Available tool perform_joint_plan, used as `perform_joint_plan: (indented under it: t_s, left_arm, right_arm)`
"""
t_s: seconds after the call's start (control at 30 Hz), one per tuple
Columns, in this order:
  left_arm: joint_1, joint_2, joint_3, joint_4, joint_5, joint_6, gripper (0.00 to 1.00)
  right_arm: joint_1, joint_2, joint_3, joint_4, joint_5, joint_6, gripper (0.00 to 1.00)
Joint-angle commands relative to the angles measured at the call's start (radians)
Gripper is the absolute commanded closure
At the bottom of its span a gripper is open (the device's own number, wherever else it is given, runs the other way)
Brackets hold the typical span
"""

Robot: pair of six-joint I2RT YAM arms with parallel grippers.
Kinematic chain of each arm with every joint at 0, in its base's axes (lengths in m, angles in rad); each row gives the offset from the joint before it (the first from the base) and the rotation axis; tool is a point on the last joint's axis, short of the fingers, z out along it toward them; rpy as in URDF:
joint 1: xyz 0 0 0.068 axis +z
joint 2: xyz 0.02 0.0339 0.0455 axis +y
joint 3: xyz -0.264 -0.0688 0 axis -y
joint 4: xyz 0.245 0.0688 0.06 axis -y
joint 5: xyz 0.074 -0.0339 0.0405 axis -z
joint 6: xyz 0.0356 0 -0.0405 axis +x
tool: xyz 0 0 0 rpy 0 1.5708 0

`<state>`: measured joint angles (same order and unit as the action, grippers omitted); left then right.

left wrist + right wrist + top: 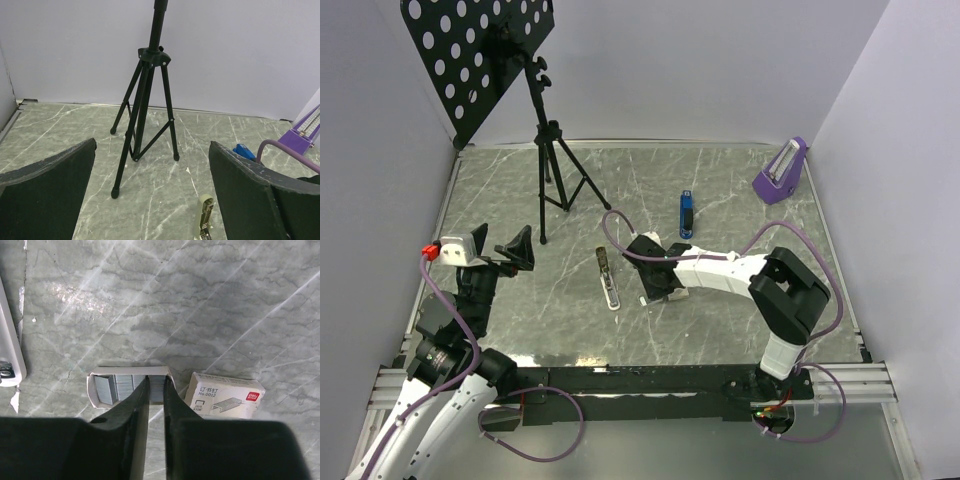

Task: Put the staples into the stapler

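Observation:
The staples lie as grey strips in a small open white tray (pixel 107 390), with their pale box (pixel 225 396) with reddish print just to its right. My right gripper (pixel 156 382) reaches into the tray, its narrow fingers pressed on either side of one strip of staples. From above, the right gripper (pixel 655 285) is low over the table, right of the opened beige stapler (pixel 608 280). The stapler's front end (pixel 206 215) shows in the left wrist view, and its white edge (pixel 10 355) in the right wrist view. My left gripper (pixel 500 240) hovers wide open and empty at the left.
A black music-stand tripod (pixel 555 180) stands at the back left, close ahead of the left gripper (pixel 152 145). A blue object (pixel 686 213) lies behind the right arm. A purple metronome (pixel 781 170) sits at the back right corner.

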<state>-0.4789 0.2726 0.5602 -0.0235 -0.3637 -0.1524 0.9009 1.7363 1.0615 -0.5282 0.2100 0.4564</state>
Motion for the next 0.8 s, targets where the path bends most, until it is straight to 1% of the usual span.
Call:
perform_joint_plan:
  t_s: [0.0, 0.23, 0.37, 0.6, 0.77]
  left_arm:
    - [0.005, 0.0, 0.017, 0.027, 0.009, -0.01, 0.01]
    - [0.005, -0.004, 0.017, 0.027, 0.009, -0.012, 0.01]
    - [0.005, -0.006, 0.017, 0.027, 0.009, -0.01, 0.01]
    - [0.005, -0.009, 0.017, 0.027, 0.009, -0.01, 0.01]
    - [0.006, -0.012, 0.017, 0.027, 0.006, -0.01, 0.01]
  right_arm:
    - [0.015, -0.014, 0.014, -0.022, 0.015, 0.001, 0.87]
    - [0.032, -0.125, 0.043, -0.052, 0.063, -0.016, 0.89]
    - [0.036, -0.158, 0.052, -0.052, 0.071, -0.028, 0.89]
    - [0.049, -0.161, 0.081, -0.035, 0.066, -0.047, 0.89]
    - [0.073, -0.124, 0.132, -0.006, 0.051, -0.048, 0.89]
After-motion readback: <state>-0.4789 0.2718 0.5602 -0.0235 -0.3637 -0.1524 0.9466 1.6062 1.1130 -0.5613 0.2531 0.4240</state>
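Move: The right hand is down in the small white staple tray with its nearly shut fingers around a stick of staples; the tray's middle is about 2 cm to its left at the same height. The open beige stapler lies about 12 cm to the hand's left and 4 cm farther out, roughly level with it; the printed staple box sits about 4 cm to the right, straight across. From the left hand the stapler is about 14 cm right, 4 cm ahead and 32 cm below. After barely stirring at first, the right hand goes up about 6 cm from the staple tray, still pinching the stick of staples between its fingertips with the gap unchanged. It drifts nearly 2 cm left, to the side where the open stapler lies, mostly late in the rise, while the wrist tilts by under 10 degrees so that the downward fingers swing slightly outward. ##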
